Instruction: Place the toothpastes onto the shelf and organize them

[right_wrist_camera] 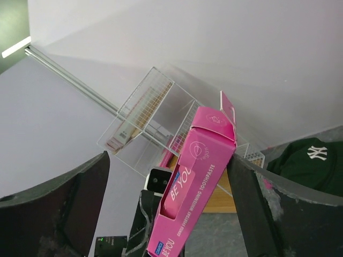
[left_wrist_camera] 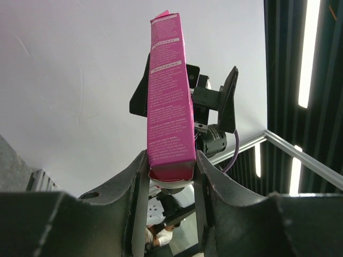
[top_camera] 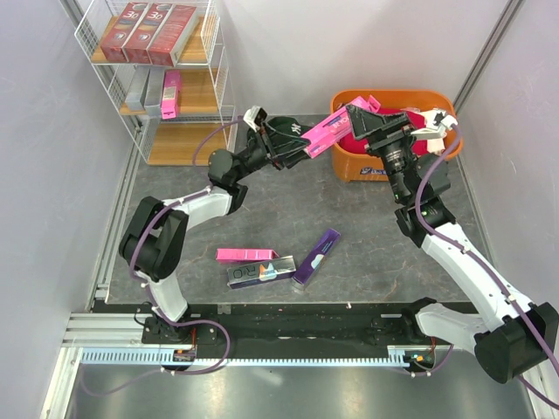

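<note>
A hot pink toothpaste box [top_camera: 325, 133] hangs in the air between my two grippers, beside the orange tub. My left gripper [top_camera: 300, 143] is shut on its near end; in the left wrist view the box [left_wrist_camera: 170, 96] stands up from between the jaws [left_wrist_camera: 171, 159]. My right gripper [top_camera: 358, 118] is open around the far end; in its wrist view the box [right_wrist_camera: 201, 187] leans against the right finger [right_wrist_camera: 268, 209], with a wide gap to the left one. The shelf [top_camera: 113, 83] at the back left carries three red boxes [top_camera: 147, 31] on top, silver-grey and pink ones [top_camera: 170, 92] in the middle.
On the table lie a pink box [top_camera: 246, 255], a shiny box [top_camera: 260, 271] and a purple box [top_camera: 316, 257]. The orange tub [top_camera: 354, 166] at the back right holds red cloth and white things. A dark green cap [right_wrist_camera: 316, 163] shows in the right wrist view.
</note>
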You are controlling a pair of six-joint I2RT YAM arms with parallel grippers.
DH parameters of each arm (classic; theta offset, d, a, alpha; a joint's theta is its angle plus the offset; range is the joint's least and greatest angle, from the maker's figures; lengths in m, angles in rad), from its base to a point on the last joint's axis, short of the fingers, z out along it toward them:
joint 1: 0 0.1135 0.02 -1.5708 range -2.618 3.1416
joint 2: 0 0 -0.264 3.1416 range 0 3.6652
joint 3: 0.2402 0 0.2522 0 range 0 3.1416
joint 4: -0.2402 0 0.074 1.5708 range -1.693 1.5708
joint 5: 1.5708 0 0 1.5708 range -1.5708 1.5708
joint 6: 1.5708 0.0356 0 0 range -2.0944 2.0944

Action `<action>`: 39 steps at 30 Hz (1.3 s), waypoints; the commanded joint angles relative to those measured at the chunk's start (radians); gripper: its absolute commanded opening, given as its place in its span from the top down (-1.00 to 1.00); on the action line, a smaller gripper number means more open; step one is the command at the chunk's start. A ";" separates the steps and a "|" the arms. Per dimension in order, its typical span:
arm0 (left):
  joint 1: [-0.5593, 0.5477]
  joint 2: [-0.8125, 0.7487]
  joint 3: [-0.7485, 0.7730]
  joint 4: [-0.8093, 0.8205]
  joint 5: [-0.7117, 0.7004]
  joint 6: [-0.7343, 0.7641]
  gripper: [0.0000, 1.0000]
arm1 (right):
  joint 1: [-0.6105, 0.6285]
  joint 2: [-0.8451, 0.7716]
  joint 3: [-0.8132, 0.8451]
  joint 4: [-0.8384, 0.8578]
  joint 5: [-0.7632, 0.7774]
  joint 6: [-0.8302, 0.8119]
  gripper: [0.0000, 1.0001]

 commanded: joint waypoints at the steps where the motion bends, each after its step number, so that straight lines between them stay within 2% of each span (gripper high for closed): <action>1: 0.068 -0.092 -0.092 0.118 -0.018 0.011 0.63 | 0.003 -0.009 -0.002 0.021 0.010 -0.014 -0.96; 10: 0.254 -0.249 -0.402 0.144 0.027 0.033 0.65 | 0.003 0.020 0.001 0.015 0.003 -0.005 -0.96; 14: 0.378 -0.339 -0.509 0.142 0.074 0.036 0.66 | 0.003 0.036 0.003 0.013 -0.003 -0.001 -0.96; 21: 0.590 -0.522 -0.635 -0.003 0.169 0.115 0.68 | 0.003 0.053 -0.003 0.015 -0.011 0.005 -0.96; 26: 0.754 -0.660 -0.634 -0.244 0.237 0.233 0.72 | 0.002 0.065 -0.006 0.013 -0.022 0.005 -0.96; 27: 0.779 -0.682 -0.615 -0.343 0.246 0.282 0.72 | 0.003 0.067 -0.006 0.015 -0.025 0.004 -0.96; 31: 0.889 -0.760 -0.557 -0.575 0.278 0.401 0.79 | 0.003 0.070 -0.008 0.018 -0.029 -0.001 -0.96; 34: 0.917 -0.768 -0.522 -0.631 0.289 0.439 0.82 | 0.003 0.074 -0.008 0.019 -0.028 -0.002 -0.96; 39: 0.921 -0.734 -0.496 -0.623 0.262 0.441 0.85 | 0.003 0.080 -0.009 0.018 -0.028 -0.008 -0.96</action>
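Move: My left hand already holds the pink toothpaste by one end. Its place is the free spot on the middle shelf, roughly 28 cm ahead, 30 cm to the left and 15 cm below. The pink toothpaste already shelved lies about 6 cm left of that spot, level with it; the red toothpastes stand about 27 cm ahead, 37 cm left and 5 cm above my left hand. From my right hand the spot is some 25 cm ahead, 42 cm left and 22 cm lower. I swing my left hand about 30 cm to the left, keeping its pinch and drawing the pink toothpaste out from between my right hand's already open fingers. I sink it some 8 cm, mostly in the first half, and turn it roughly 45 degrees counter-clockwise so the box's free end comes round to the shelf. My open right hand eases a few centimetres down and slightly forward. ##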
